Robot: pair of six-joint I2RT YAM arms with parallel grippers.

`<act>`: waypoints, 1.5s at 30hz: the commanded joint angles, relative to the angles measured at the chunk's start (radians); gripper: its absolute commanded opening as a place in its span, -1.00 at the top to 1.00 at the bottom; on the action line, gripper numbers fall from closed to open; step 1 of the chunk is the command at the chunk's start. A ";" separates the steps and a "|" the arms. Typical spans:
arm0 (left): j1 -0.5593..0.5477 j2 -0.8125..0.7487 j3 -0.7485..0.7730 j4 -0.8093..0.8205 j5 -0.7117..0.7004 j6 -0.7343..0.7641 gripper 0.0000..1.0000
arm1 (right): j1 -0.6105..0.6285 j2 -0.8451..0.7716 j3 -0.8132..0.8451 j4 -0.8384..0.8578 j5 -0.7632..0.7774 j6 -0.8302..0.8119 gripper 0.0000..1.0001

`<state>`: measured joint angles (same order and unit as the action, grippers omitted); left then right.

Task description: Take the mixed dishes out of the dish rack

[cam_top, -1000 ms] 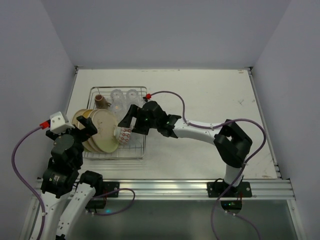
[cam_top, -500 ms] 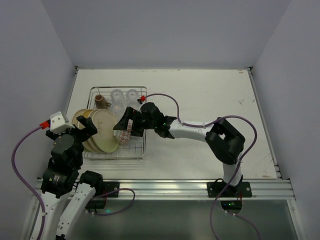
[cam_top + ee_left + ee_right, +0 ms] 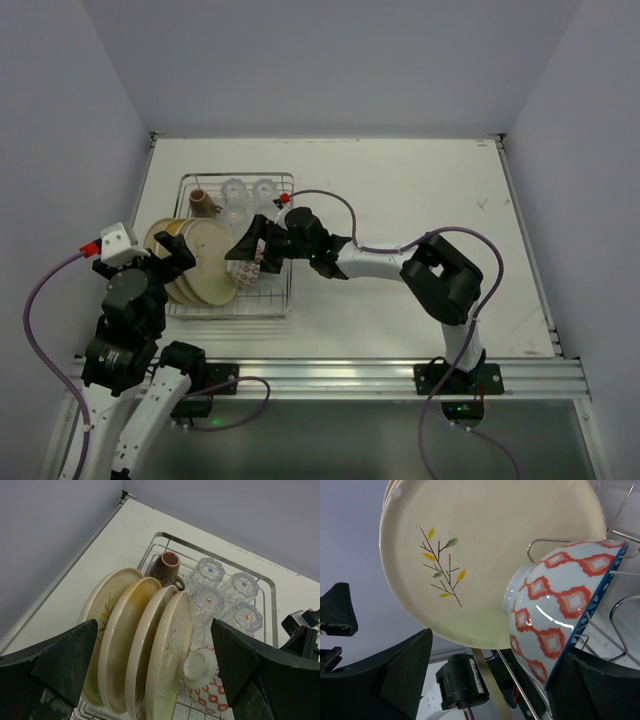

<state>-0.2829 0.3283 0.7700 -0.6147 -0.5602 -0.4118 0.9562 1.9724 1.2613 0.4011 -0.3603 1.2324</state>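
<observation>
The dish rack (image 3: 238, 177) stands at the table's left, a silver wire basket. Several cream plates (image 3: 195, 262) stand on edge in it, with a brown mug (image 3: 203, 203) and clear glasses (image 3: 248, 195) behind. A small bowl (image 3: 248, 268), white with red diamonds and a blue rim, leans against the nearest plate (image 3: 485, 545). My right gripper (image 3: 256, 250) is open around the bowl (image 3: 560, 610): one finger sits by its rim, the other stands well off. My left gripper (image 3: 150, 665) hovers open above the plates (image 3: 145, 640), touching nothing.
The rack's wire prongs (image 3: 620, 515) run close beside the bowl. White walls close off the table's back and sides. In the left wrist view, the right gripper's black body (image 3: 305, 635) shows at the rack's right edge.
The right arm has reached further left into the rack, and its jaws have narrowed a little around the bowl. The left arm has not moved.
</observation>
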 commanded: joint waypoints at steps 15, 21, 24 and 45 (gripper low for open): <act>-0.010 0.011 -0.012 0.049 0.009 -0.007 -1.00 | -0.011 0.017 -0.085 0.444 -0.092 0.156 -0.40; -0.010 0.011 -0.015 0.053 0.017 -0.005 -1.00 | -0.013 0.034 -0.105 0.571 -0.117 0.205 -0.30; -0.010 0.011 -0.015 0.055 0.019 -0.004 -1.00 | -0.014 0.032 -0.108 0.587 -0.117 0.210 -0.29; -0.010 0.008 -0.017 0.058 0.023 -0.002 -1.00 | -0.013 0.003 -0.115 0.650 -0.132 0.217 -0.14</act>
<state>-0.2848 0.3298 0.7547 -0.6060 -0.5434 -0.4110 0.9306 2.0361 1.1213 0.8143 -0.4221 1.3987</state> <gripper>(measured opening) 0.997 0.575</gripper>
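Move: The bowl, leaning mouth-down in the rack, has its middle about 3 cm to the right hand's left, level with it front to back and 4 cm lower. The nearest plate's middle is some 11 cm to that hand's left, level front to back, also about 4 cm lower. The near right glass stands 14 cm ahead, 3 cm right and 9 cm below. From the left hand the bowl is roughly 5 cm ahead, 17 cm right and 18 cm down. The bowl's rim lies between the right hand's open fingers, the upper one outside the bowl and the lower one at its mouth side. The hand stays almost in place, its fingertips tipping up some 10 degrees towards level, while the fingers steadily close by about a third of their gap around the rim; they don't shut fully. ##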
